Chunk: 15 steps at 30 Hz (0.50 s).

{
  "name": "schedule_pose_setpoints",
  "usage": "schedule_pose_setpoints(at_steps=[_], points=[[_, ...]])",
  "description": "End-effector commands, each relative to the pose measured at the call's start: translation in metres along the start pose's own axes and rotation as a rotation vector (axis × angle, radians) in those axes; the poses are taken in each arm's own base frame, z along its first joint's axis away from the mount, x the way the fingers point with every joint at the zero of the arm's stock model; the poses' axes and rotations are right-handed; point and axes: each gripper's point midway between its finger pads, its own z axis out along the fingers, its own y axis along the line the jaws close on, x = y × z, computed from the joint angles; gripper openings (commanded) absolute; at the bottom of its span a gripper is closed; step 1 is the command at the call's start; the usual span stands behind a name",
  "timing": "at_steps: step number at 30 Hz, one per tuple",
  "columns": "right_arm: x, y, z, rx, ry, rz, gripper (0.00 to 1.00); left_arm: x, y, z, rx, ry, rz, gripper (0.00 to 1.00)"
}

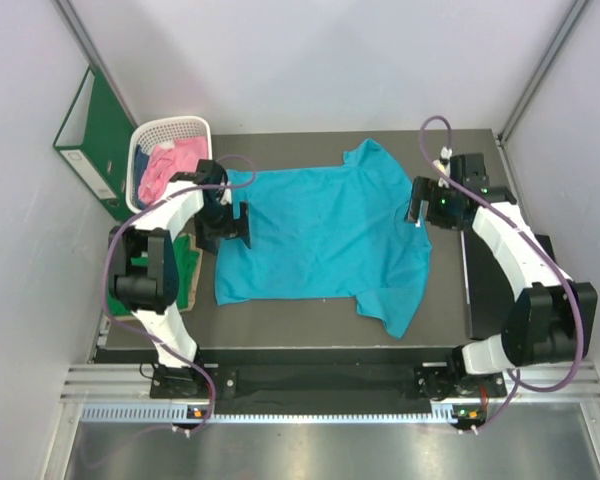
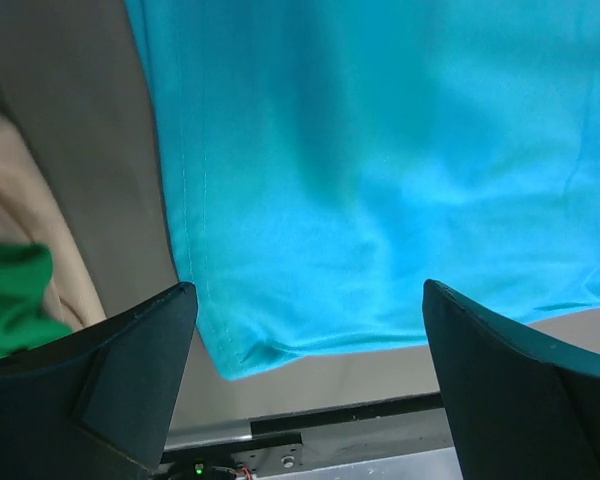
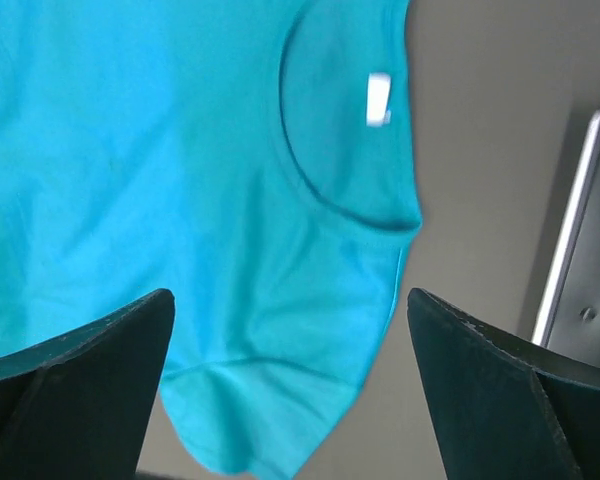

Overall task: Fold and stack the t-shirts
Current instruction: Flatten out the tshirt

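A teal-blue t-shirt [image 1: 320, 235] lies spread flat in the middle of the table, collar to the right and hem to the left. My left gripper [image 1: 238, 228] hovers open over the hem's left edge. In the left wrist view the hem corner [image 2: 230, 360] lies between its wide-apart fingers [image 2: 130, 370]. My right gripper [image 1: 416, 205] stands open over the collar side, and the right wrist view shows the collar [image 3: 350, 150] and a sleeve [image 3: 260, 400] below it. A pink t-shirt [image 1: 170, 160] sits in the basket. A green t-shirt [image 1: 185, 265] lies beside the left arm.
The white lattice basket [image 1: 170, 125] stands at the back left, with a green ring binder [image 1: 95, 140] standing to the left of it. A dark panel [image 1: 490, 290] lies along the table's right side. Something tan [image 2: 30, 220] lies under the green cloth [image 2: 10, 300].
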Motion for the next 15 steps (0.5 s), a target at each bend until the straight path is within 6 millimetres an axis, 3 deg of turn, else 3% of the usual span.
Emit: schedule_pose_setpoints(at_steps=[1,6,7,15], points=[[0.040,-0.001,-0.014,-0.013,0.079,0.049,1.00,0.004,0.002,-0.027,-0.011,-0.107,-0.034,0.99],[0.081,-0.004,-0.027,-0.023,0.153,0.083,1.00,0.024,0.008,-0.024,-0.028,-0.092,-0.076,0.99],[0.098,-0.007,-0.027,-0.017,0.199,0.099,1.00,0.028,0.010,-0.023,-0.034,-0.081,-0.081,0.99],[0.168,-0.016,-0.038,-0.003,0.321,0.171,1.00,0.076,0.034,-0.008,-0.129,0.028,-0.103,0.99]])
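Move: The turquoise t-shirt's near sleeve lies about 15 cm back and 6 cm left of the right hand, some 14 cm below it. Its white label is about 6 cm ahead and 1 cm right, and the black board's middle some 10 cm back and 24 cm right. The shirt's near left corner is about 13 cm back, 3 cm left and 6 cm below the left hand, with the green t-shirt stack roughly 9 cm back and 17 cm left. Above the shirt's collar end, the empty right hand sweeps straight back about 13 cm while sinking some 6 cm towards the near sleeve, its forward-leaning fingers tipping down roughly 15 degrees as they stay wide open. The left hand, also wide open and empty, draws back about 6 cm along the hem end and slightly left towards the near left corner, first rising a little and then dipping to about 1 cm lower than it began, with hardly any wrist turn. ##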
